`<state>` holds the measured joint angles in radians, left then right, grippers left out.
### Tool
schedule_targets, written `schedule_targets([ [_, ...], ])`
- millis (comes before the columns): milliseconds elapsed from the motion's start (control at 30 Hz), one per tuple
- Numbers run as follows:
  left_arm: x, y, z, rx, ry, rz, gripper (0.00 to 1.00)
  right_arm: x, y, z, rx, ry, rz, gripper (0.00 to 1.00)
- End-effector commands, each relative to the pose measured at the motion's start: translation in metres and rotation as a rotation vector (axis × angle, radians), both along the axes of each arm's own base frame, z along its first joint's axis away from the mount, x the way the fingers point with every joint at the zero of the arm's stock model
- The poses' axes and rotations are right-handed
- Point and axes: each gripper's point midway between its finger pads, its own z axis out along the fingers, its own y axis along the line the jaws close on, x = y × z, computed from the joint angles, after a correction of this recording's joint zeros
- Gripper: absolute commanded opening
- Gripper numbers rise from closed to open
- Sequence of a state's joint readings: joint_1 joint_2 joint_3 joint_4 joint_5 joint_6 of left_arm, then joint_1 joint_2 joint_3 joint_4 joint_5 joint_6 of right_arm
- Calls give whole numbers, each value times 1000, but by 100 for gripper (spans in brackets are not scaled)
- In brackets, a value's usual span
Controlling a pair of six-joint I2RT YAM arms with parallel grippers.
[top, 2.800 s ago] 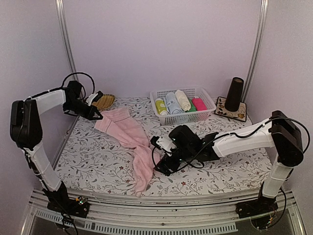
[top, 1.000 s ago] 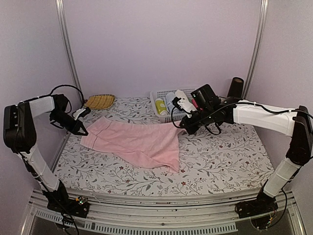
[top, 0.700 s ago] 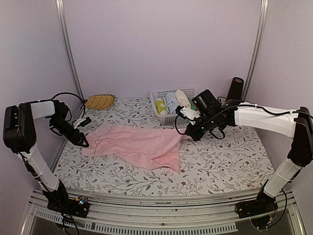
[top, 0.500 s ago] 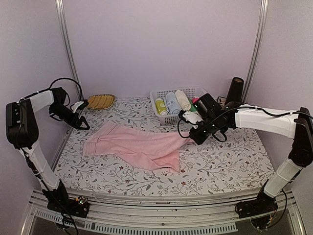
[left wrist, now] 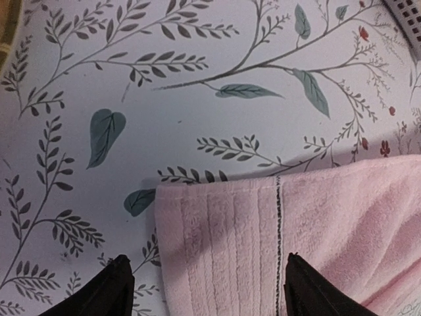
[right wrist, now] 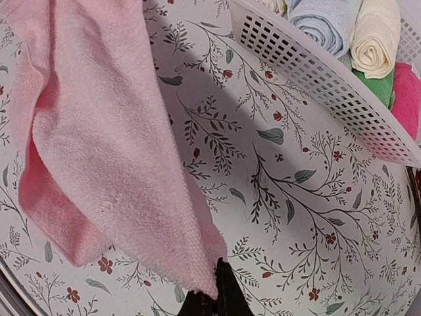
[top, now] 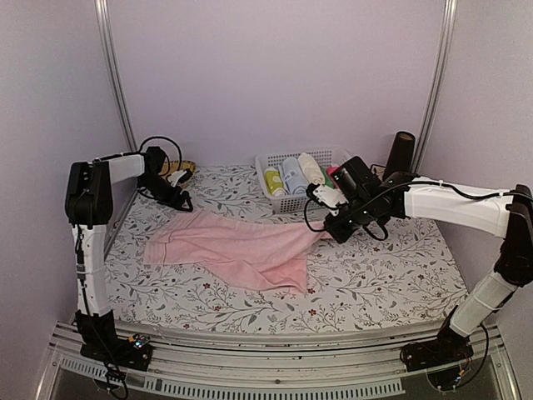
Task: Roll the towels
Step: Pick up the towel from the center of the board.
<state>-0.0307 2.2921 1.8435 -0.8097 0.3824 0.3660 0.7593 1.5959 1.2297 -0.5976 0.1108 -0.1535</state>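
A pale pink towel [top: 237, 250] lies spread across the middle of the flowered table. My left gripper [top: 177, 201] hovers open over the towel's far left corner [left wrist: 263, 250], its dark fingertips [left wrist: 110, 289] wide apart and holding nothing. My right gripper [top: 335, 231] is shut on the towel's right corner [right wrist: 204, 263], which rises a little off the cloth toward the gripper. A cream towel [top: 311, 169] sits rolled in the basket.
A white slatted basket [top: 293, 202] with several coloured rolls stands at the back, just behind my right gripper. A woven yellow dish [top: 185, 169] lies behind my left gripper. A dark cone [top: 400, 158] stands on a mat at the back right.
My left gripper opened, let go of the towel's left corner and moved back and right. The towel's left end dropped flat. My right gripper shut on its corner and moved up, back and right.
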Motion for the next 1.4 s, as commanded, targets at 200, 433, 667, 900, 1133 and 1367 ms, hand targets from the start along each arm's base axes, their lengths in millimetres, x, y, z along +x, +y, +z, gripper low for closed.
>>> schedule_targets([
  [200, 43, 3, -4, 55, -97, 128, 76, -10, 5, 0, 22, -18, 7, 4],
  [433, 32, -16, -34, 24, -5, 60, 66, -11, 6, 0, 14, -23, 11, 4],
  [667, 22, -21, -46, 22, 41, 34, 58, -12, 6, 11, 28, -45, 13, 4],
  [900, 6, -29, -53, 15, 87, -14, 42, -11, 5, 18, 36, -61, 11, 4],
  [1133, -12, -38, -55, -26, 135, -56, 40, -11, 5, 22, 45, -70, 12, 4],
  [1367, -21, -39, -75, 48, 159, -68, 26, -12, 5, 20, 41, -67, 14, 4],
])
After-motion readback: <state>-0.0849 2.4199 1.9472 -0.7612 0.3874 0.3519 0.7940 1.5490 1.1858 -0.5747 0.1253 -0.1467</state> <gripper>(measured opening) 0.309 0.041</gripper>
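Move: The pink towel's far left corner lies just ahead of the left hand, about 2 cm out, level sideways and some 3 cm below. The woven tray is about 13 cm ahead and 7 cm left; the towel basket is roughly 10 cm ahead and 45 cm right. From the right hand, already holding the towel's other end, that corner lies about 18 cm ahead, 50 cm left and 14 cm below. Left reaches 4 cm forward, sinks, then slides right and back, closing on the towel corner; right keeps hold. ##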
